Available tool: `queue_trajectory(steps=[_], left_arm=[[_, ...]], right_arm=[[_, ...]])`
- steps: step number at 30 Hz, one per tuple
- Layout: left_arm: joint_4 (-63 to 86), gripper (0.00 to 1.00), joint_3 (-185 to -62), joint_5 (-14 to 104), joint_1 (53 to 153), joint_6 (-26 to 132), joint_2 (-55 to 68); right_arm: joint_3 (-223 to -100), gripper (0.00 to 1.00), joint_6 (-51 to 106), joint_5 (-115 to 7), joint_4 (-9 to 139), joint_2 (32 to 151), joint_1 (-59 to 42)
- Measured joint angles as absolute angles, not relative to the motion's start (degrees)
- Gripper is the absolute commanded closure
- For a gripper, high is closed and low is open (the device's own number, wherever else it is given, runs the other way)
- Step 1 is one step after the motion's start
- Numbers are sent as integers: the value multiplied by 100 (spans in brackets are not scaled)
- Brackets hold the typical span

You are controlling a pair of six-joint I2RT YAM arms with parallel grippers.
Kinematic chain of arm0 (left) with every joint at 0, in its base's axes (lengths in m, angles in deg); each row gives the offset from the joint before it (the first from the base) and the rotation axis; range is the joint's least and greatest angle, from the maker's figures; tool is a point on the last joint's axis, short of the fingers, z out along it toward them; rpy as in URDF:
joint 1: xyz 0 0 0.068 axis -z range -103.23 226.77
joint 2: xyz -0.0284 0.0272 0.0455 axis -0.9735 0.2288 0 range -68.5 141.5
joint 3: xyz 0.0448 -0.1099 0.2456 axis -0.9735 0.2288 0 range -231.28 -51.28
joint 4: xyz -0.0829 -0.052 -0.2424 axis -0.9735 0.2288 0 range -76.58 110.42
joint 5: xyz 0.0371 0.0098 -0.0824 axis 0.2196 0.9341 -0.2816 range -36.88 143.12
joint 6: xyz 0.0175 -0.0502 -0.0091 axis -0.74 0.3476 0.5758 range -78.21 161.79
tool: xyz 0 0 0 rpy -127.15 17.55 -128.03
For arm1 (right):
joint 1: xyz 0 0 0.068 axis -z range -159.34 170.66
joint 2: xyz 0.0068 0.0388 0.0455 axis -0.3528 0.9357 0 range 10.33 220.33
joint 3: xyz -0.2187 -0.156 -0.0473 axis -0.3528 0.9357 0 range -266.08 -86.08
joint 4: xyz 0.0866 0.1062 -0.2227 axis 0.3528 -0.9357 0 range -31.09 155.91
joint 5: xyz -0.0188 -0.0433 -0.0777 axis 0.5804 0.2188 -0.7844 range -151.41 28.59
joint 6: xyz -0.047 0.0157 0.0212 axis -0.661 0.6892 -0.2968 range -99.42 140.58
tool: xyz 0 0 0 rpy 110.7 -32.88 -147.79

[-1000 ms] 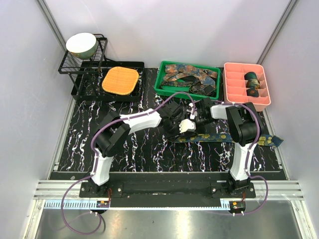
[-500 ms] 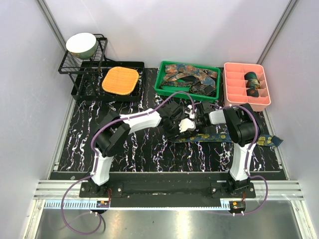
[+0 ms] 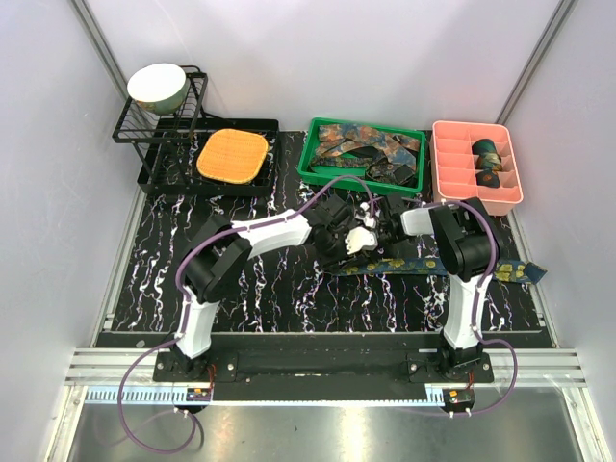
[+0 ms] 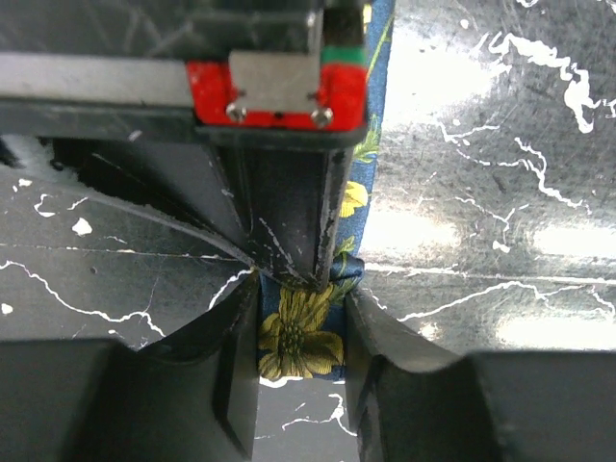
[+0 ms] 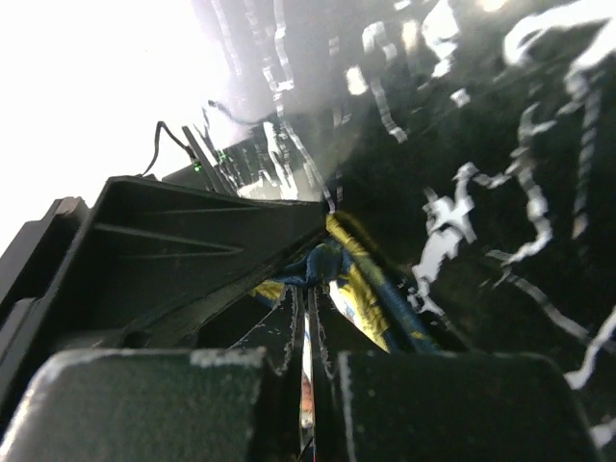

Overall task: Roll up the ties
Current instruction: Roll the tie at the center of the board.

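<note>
A dark blue tie [image 3: 433, 265] with yellow flowers lies stretched along the black marbled table, its wide end at the right [image 3: 525, 272]. Both grippers meet at its left end. My left gripper [image 3: 358, 243] straddles that end, and the fabric [image 4: 298, 342] fills the gap between its fingers and touches both. My right gripper [image 3: 377, 234] reaches in from the far side. Its fingers [image 4: 289, 221] are shut and pinch a small fold of the tie [image 5: 361, 279] at their tips [image 5: 308, 298]. The fold is bunched just beyond the left gripper [image 4: 298, 318].
A green bin [image 3: 310, 166] with several loose ties stands at the back centre. A pink divided tray [image 3: 452, 178] at the back right holds rolled ties [image 3: 489, 154]. An orange pad [image 3: 231, 156] and a wire rack with a bowl [image 3: 159, 87] are at the back left.
The right gripper's jaws have closed onto the tie's left end and its arm has shifted a little left. The left gripper has stayed in place.
</note>
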State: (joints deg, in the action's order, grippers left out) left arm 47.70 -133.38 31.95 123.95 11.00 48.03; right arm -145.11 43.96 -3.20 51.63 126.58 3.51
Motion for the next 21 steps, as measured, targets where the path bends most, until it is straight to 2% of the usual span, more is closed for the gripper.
queue_trajectory(steps=[2,3,5,6,9,10,15,21], left_arm=[[4679,52,-13305,3152,12347,1203,4803],[4617,44,-13273,3095,12305,1247,4801],[4281,39,-13023,2804,12161,1362,4687],[3903,36,-12726,2636,12050,1463,4543],[2827,18,-11861,2148,11717,1640,4147],[2242,16,-11417,1965,11573,1793,3966],[-18,17,-9937,1440,11151,2289,3546],[-1931,18,-9399,1208,11269,2853,3859]], right_arm=[[-14679,100,4323,-368,4916,12782,340],[-14758,100,4284,-405,4785,12841,340],[-14895,100,4170,-525,4573,12926,340],[-14974,100,4107,-595,4468,12953,340],[-15149,100,3980,-740,4177,13010,327],[-15212,100,3941,-794,4059,13023,318],[-15380,100,3790,-958,3718,13062,308],[-15474,100,3705,-1052,3519,13088,305]])
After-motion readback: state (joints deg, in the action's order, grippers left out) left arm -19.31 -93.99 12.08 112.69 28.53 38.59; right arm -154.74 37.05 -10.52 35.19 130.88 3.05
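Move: The started roll of the tie sits right between the left hand's fingers, and about 1 cm to the left of the right hand's shut fingertips. From the left hand, the flat strip's middle lies some 19 cm right and 2 cm back, about 2 cm lower; the green bin is about 20 cm ahead and 3 cm right, and the pink box 19 cm ahead and 27 cm right. Left fingers open off the roll, hand going 3 cm left, partly returning, tilting flatter; right keeps its pinch, sinking. ##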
